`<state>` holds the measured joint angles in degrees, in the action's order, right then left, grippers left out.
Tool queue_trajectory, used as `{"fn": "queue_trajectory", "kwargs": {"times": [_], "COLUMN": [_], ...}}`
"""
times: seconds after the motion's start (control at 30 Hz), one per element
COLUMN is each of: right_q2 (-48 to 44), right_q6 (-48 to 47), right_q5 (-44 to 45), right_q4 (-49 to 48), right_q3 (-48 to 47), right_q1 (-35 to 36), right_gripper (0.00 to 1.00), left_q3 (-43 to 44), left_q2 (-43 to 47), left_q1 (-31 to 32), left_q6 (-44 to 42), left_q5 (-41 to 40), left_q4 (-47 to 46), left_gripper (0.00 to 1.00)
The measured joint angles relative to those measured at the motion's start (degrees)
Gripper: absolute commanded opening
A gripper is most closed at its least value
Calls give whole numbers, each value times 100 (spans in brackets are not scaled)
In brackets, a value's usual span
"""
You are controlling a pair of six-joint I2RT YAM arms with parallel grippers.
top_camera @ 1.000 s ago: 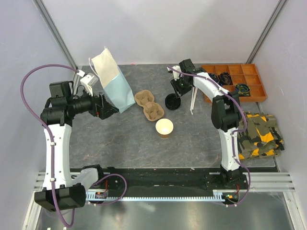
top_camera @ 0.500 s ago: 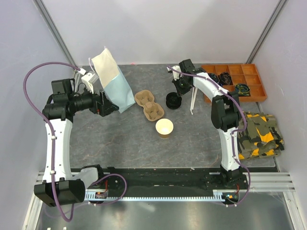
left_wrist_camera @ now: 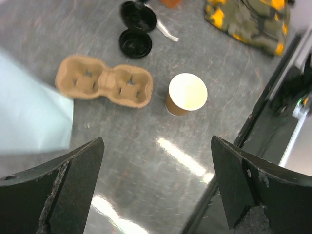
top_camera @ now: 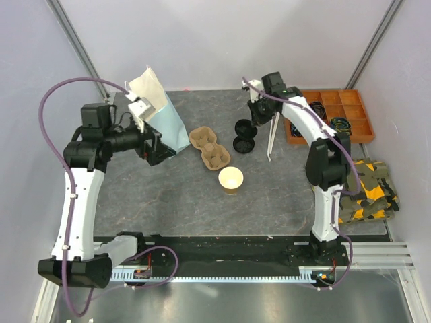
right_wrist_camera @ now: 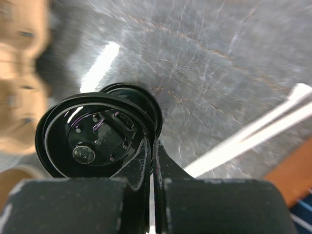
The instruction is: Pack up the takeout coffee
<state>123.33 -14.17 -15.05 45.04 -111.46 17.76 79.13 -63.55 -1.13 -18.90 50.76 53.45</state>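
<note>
The tan paper cup (top_camera: pixel 231 179) stands open and lidless at mid-table, cream-white inside; it also shows in the left wrist view (left_wrist_camera: pixel 187 93). My right gripper (top_camera: pixel 253 121) is shut on the rim of a black round lid (top_camera: pixel 244 128) and holds it just above the table (right_wrist_camera: pixel 97 141), fingertips pinched together (right_wrist_camera: pixel 151 142). A second black lid (top_camera: pixel 242 145) lies on the table below it (right_wrist_camera: pixel 155 111). Both lids show in the left wrist view (left_wrist_camera: pixel 138 15) (left_wrist_camera: pixel 135 43). My left gripper (top_camera: pixel 156 149) is open and empty (left_wrist_camera: pixel 157 141), beside the light-blue bag (top_camera: pixel 165 124).
The tan pulp two-cup carrier (top_camera: pixel 209 148) lies between the bag and the lids (left_wrist_camera: pixel 105 83). White tongs (top_camera: pixel 271 138) lean right of the lids. An orange compartment tray (top_camera: pixel 337 114) sits back right, with a camouflage cloth (top_camera: pixel 367 188) at the right edge.
My right gripper has lifted one black lid off the table, uncovering a second lid beneath. My left arm has shifted right, closer to the bag.
</note>
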Motion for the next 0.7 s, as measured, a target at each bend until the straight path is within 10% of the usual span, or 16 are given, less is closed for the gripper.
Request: {"fn": "queue_trajectory", "kwargs": {"times": [0.37,0.7], "right_q2": [-2063,-2129], "right_q6": [101,157], "right_q5": [-2406,-5149], "right_q4": [461,1495], "right_q3": [1086,2524], "right_q1": [-256,-216], "right_gripper": [0,0], "left_q3": [-643,-2216], "left_q2": [402,651], "left_q1": [2658,4118], "left_q6": [-2833,-5025], "left_q5": [-1084,-1128], "left_q4": [-1368,-3381], "left_gripper": [98,90]}}
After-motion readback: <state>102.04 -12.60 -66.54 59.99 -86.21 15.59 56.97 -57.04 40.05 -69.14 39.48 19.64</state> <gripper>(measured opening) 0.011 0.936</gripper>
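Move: Held by its rim in the right hand, the black lid is bound for the paper cup, whose middle is about 22 cm back, 10 cm left and 4 cm below this hand. The second lid lies 4 cm back and 5 left, the cup carrier 6 back and 18 left, both some 7 cm lower. From the empty left hand the held lid is 20 cm ahead, 24 right and 22 below; the cup is level, 18 right and 24 down. Keeping its pinch on the lid's rim, the right hand rises about 10 cm, then sweeps some 20 cm back and slightly left towards the cup, its fingers swinging from mostly down to pointing left. Meanwhile the left hand, still wide open, goes about 15 cm right and a little back towards the lid and cup, rolling roughly 80 degrees about its fingers, which end pointing right. ##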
